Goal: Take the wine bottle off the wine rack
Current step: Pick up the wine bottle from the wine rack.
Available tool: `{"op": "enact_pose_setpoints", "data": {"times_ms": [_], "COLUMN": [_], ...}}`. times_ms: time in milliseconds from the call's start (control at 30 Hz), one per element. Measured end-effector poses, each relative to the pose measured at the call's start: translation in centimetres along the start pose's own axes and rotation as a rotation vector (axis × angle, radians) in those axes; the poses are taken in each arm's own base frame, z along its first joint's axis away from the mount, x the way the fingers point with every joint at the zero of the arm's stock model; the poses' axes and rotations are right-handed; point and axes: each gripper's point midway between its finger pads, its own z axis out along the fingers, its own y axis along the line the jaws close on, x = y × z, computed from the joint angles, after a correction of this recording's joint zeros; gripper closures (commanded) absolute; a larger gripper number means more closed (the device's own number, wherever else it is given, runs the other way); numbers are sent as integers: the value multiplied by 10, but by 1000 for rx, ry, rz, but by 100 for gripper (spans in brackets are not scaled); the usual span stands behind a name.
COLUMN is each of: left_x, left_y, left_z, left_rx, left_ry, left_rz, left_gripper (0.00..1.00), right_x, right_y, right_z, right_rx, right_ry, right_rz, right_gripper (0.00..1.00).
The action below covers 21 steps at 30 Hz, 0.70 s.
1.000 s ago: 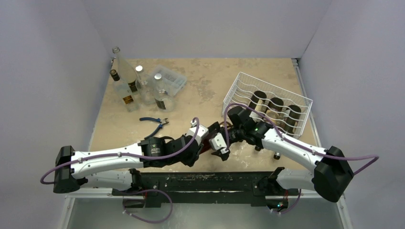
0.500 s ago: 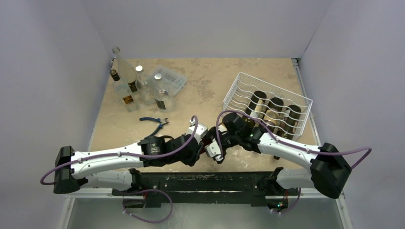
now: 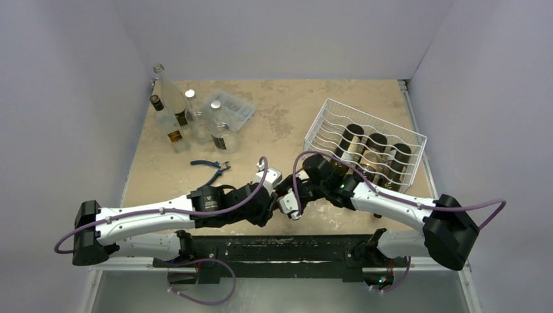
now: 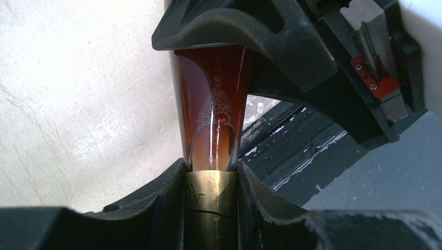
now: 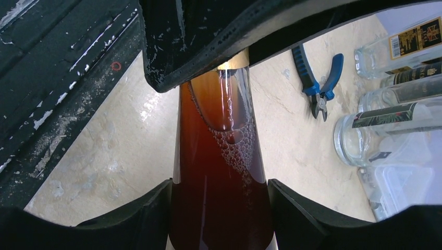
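The wine bottle is amber-brown with a gold foil neck, and it hangs between the two arms near the table's front edge, off the wine rack. My left gripper is shut on the gold foil neck. My right gripper has both pads against the bottle's wide shoulder, one on each side. From above, the two grippers meet at the front centre, left and right, and they hide nearly all of the bottle. The white wire rack stands at the back right.
Three dark bottles lie in the rack's cradles. Several clear glass bottles and a clear plastic box stand at the back left. Blue pliers lie left of centre. A black rail runs along the near edge.
My right gripper has slid left along the bottle toward the left gripper, and its jaws have narrowed from wide open onto the bottle's shoulder. The left gripper keeps its hold on the neck.
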Motion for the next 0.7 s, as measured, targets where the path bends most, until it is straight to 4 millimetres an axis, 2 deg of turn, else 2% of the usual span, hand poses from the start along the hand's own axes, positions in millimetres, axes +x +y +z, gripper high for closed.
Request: {"op": "enact_pose_setpoints", "data": {"times_ms": [133,267,367,533,700], "left_x": [-6,-25,-32,-38,-38], "left_y": [-3,-8,-12,-15,-4], "left_z": [-4,-15,-22,-24,-27], "left_rx": [25,73,104,129,107], "left_ry": [-35,-125,-163,-200,-248], "left_rz": [-36,-98,-123,-146,-169], "left_gripper": [41,31,28,27,27], "right_x": [-1,-2,0,5,6], "right_y": [0,6,10,11,10], "right_z": [0,0,-1,-4,-5], "right_rx": [-1,-22,-33,-30,-26], "right_ry": [-4,-14,-17,-3,-1], "right_rz": [5,27,68,118,126], "right_gripper": [62,63,64,65,65]}}
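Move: Both my hands have the wine bottle, slanting with its neck up. Its middle is about 7 cm ahead of my left hand, 8 cm to the right and 5 cm lower, and roughly 2 cm ahead and 1 cm right of my right hand. The blue pliers lie some 15 cm ahead and 18 cm left of my left hand, the nearest clear bottle about 25 cm ahead and 13 cm left. The rack stands some 18 cm ahead and 31 cm right of my right hand. My left fingers open wide and let go of the gold foil on the neck, and I lift that hand about 5 cm up off the bottle, its fingertips swinging some 15 degrees flatter to point more to the right. My right hand keeps its grip on the body below the taper, easing about a centimetre right and down. ##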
